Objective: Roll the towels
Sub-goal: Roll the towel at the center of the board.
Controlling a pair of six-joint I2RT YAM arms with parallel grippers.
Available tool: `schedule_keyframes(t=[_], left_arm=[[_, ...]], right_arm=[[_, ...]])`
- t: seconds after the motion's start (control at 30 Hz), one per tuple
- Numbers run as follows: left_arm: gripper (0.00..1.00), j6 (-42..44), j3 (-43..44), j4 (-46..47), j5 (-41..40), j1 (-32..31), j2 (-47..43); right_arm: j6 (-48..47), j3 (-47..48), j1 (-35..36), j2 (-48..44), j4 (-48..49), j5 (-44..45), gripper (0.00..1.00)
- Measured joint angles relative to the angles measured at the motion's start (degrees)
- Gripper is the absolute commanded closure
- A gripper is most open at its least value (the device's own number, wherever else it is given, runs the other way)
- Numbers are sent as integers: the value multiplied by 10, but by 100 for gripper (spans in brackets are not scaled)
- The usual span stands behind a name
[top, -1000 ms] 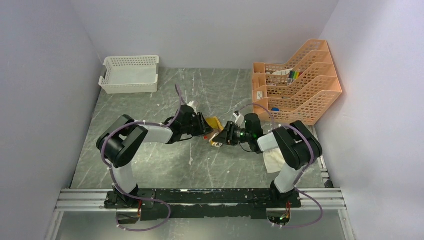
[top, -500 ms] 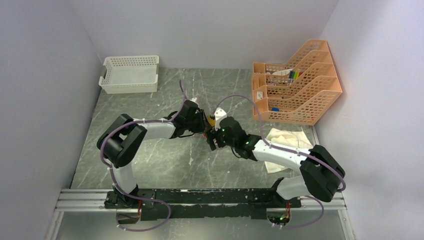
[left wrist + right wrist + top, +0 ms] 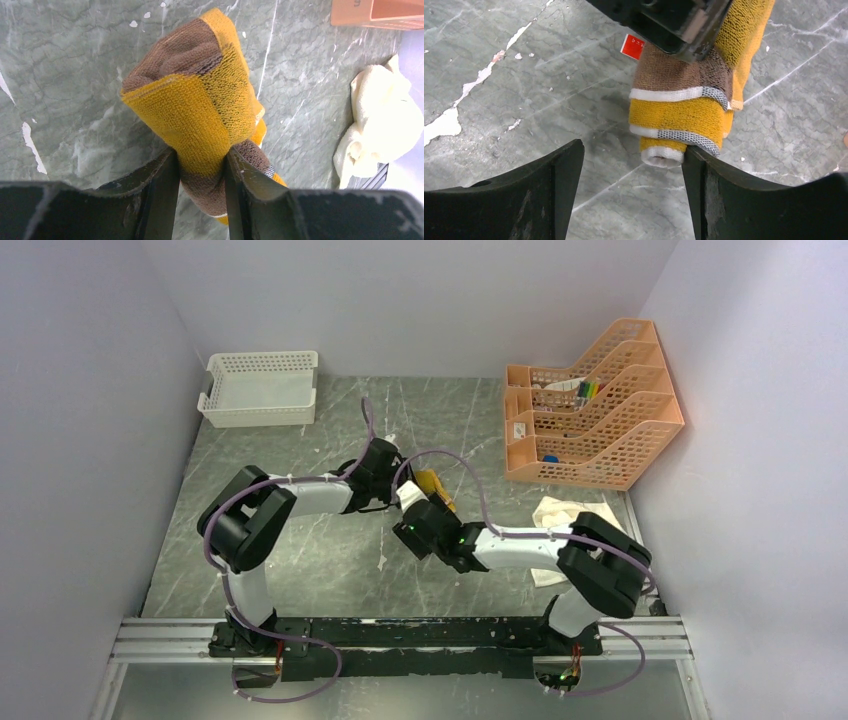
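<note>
The mustard-yellow and brown towel (image 3: 200, 100) is bunched into a thick roll in mid-table. My left gripper (image 3: 200, 156) is shut on its middle, and both pads press into the cloth. In the top view the yellow towel (image 3: 433, 484) shows just right of the left gripper (image 3: 398, 483). My right gripper (image 3: 631, 160) is open, just short of the roll's striped end (image 3: 676, 117), which touches the right finger (image 3: 704, 175). From above, the right gripper (image 3: 415, 527) sits below the towel. The cream towel (image 3: 565, 518) lies crumpled at the right, also seen in the left wrist view (image 3: 382, 122).
A white lattice basket (image 3: 260, 388) stands at the back left. An orange tiered rack (image 3: 592, 405) with small items stands at the back right, its corner showing in the left wrist view (image 3: 375, 10). The table (image 3: 300, 570) is grey marble with white chips.
My right gripper let go and opened, and its wrist turned almost on the spot, uncovering more of the cream towel. The left gripper kept its hold on the yellow towel and barely moved.
</note>
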Motion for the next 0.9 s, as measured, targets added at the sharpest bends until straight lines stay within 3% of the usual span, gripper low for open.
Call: schedule_keyframes(t=[0.1,0.17,0.27,0.3,0.43,0.63,0.9], left_arm=[[54,0,0,-1,4,0,0],[54,0,0,-2,5,0,0],[53,0,6,-8,9,0,2],[53,0,7,-9,12,1,2],[48,-5,7,-13,28,8,3],[27,-16,7,-36,44,19,-3],[25,-19,2,-54,43,30,-66]], right_arm=[[-2,9,12,23,5,25,34],[-2,16,13,39,7,37,43],[2,31,13,62,6,51,79],[8,37,13,70,5,57,87],[29,40,10,75,5,62,89],[79,17,-25,44,22,-1,94],[182,-75,-173,-36,112,-183,95]])
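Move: The right hand, open, has the towel's near end almost between its fingers, about 2 cm ahead, level sideways and 2 cm below. From it the towel's middle is about 5 cm ahead and 1 cm right, 1 cm below, the left fingers some 7 cm ahead and 2 cm left, and the red tag roughly 4 cm ahead and 3 cm left, 3 cm below. The left hand already pinches the towel, whose middle lies about 1 cm ahead, 3 cm right and 1 cm below. Forward and down by about 1.5 cm, the right hand closes its fingers on the checked corner of the towel's near end, then swings right and slightly forward and rises a little, keeping the pinch and rolling its left side up some 25 degrees. The left hand holds still at first, then opens, lets go of the towel and rises about 4 cm, edging left. ##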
